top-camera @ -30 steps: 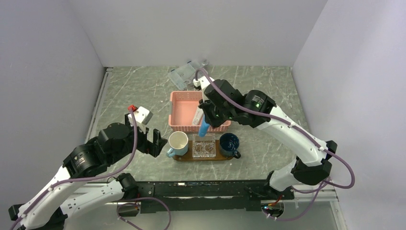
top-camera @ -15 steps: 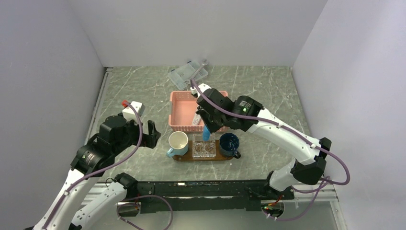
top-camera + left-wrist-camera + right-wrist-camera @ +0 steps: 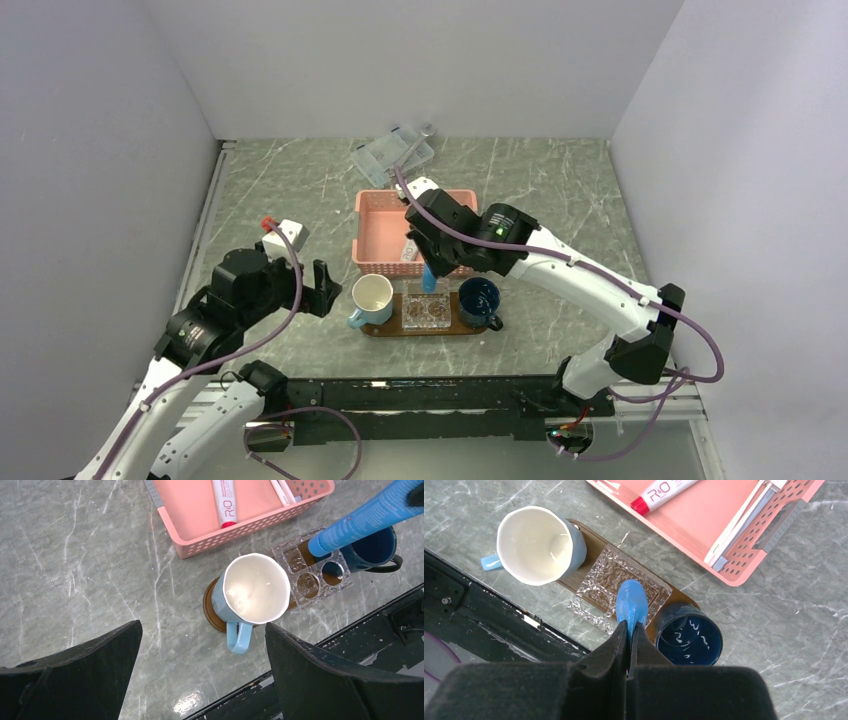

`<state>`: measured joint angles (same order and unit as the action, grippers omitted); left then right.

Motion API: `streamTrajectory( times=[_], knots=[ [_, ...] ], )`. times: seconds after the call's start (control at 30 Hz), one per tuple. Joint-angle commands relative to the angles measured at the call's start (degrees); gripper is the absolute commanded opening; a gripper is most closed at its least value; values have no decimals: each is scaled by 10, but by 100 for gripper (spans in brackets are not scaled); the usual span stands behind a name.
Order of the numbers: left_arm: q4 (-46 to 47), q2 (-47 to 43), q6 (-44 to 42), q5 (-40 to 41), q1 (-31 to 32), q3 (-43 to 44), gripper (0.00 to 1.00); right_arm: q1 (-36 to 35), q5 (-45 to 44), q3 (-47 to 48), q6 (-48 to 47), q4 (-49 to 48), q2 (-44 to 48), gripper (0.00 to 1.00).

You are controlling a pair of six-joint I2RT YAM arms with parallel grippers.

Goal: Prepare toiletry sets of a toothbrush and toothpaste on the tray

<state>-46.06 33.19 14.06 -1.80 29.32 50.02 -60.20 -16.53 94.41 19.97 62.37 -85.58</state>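
Note:
My right gripper is shut on the flat end of a bright blue toothpaste tube. The tube hangs cap down over a clear slotted holder on the dark-brown tray. A slim white toothbrush lies in the pink basket. My left gripper stands open over bare table, left of the tray, holding nothing.
On the tray, a light-blue mug stands left of the holder and a dark-blue mug right of it. A white tube with a red cap lies in the basket. A clear plastic box sits at the back.
The right arm has carried the blue tube from over the basket's front edge down toward the holder on the tray. The left arm has moved only a little, still open.

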Motion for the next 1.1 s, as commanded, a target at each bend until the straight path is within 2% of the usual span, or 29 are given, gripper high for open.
streamTrajectory(
  times=[0.0, 0.6, 1.07],
  knots=[
    [40, -11, -12, -22, -3, -7, 99, -3, -24, -3, 9, -35, -1, 0],
    [52, -29, -11, -26, -3, -28, 99, -4, -32, -45, 15, -51, -9, 0],
    [57, -30, -9, -28, -3, -34, 99, -11, -38, -132, 39, -117, 36, 0]
  ],
)
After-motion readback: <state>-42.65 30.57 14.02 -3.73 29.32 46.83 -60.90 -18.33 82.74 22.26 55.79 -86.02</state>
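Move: The right gripper holds the blue toothpaste tube upright, cap down. The clear organizer it is bound for has its middle about 2 cm back, 1 cm left and some 13 cm below the hand. From this hand, the light-blue mug is 12 cm left and the navy mug 10 cm right, both about 2 cm back; the pink basket's middle is roughly 15 cm ahead, 2 cm left. From the left hand, the organizer is about level and 19 cm right, some 11 cm below. Lower the right gripper almost straight down, about 6 cm, gently at first and faster in the second half, taking the blue tube cap-first towards the far row of the clear organizer between the two mugs. Keep the fingers shut on the tube and let the wrist tilt only some 5 degrees. ##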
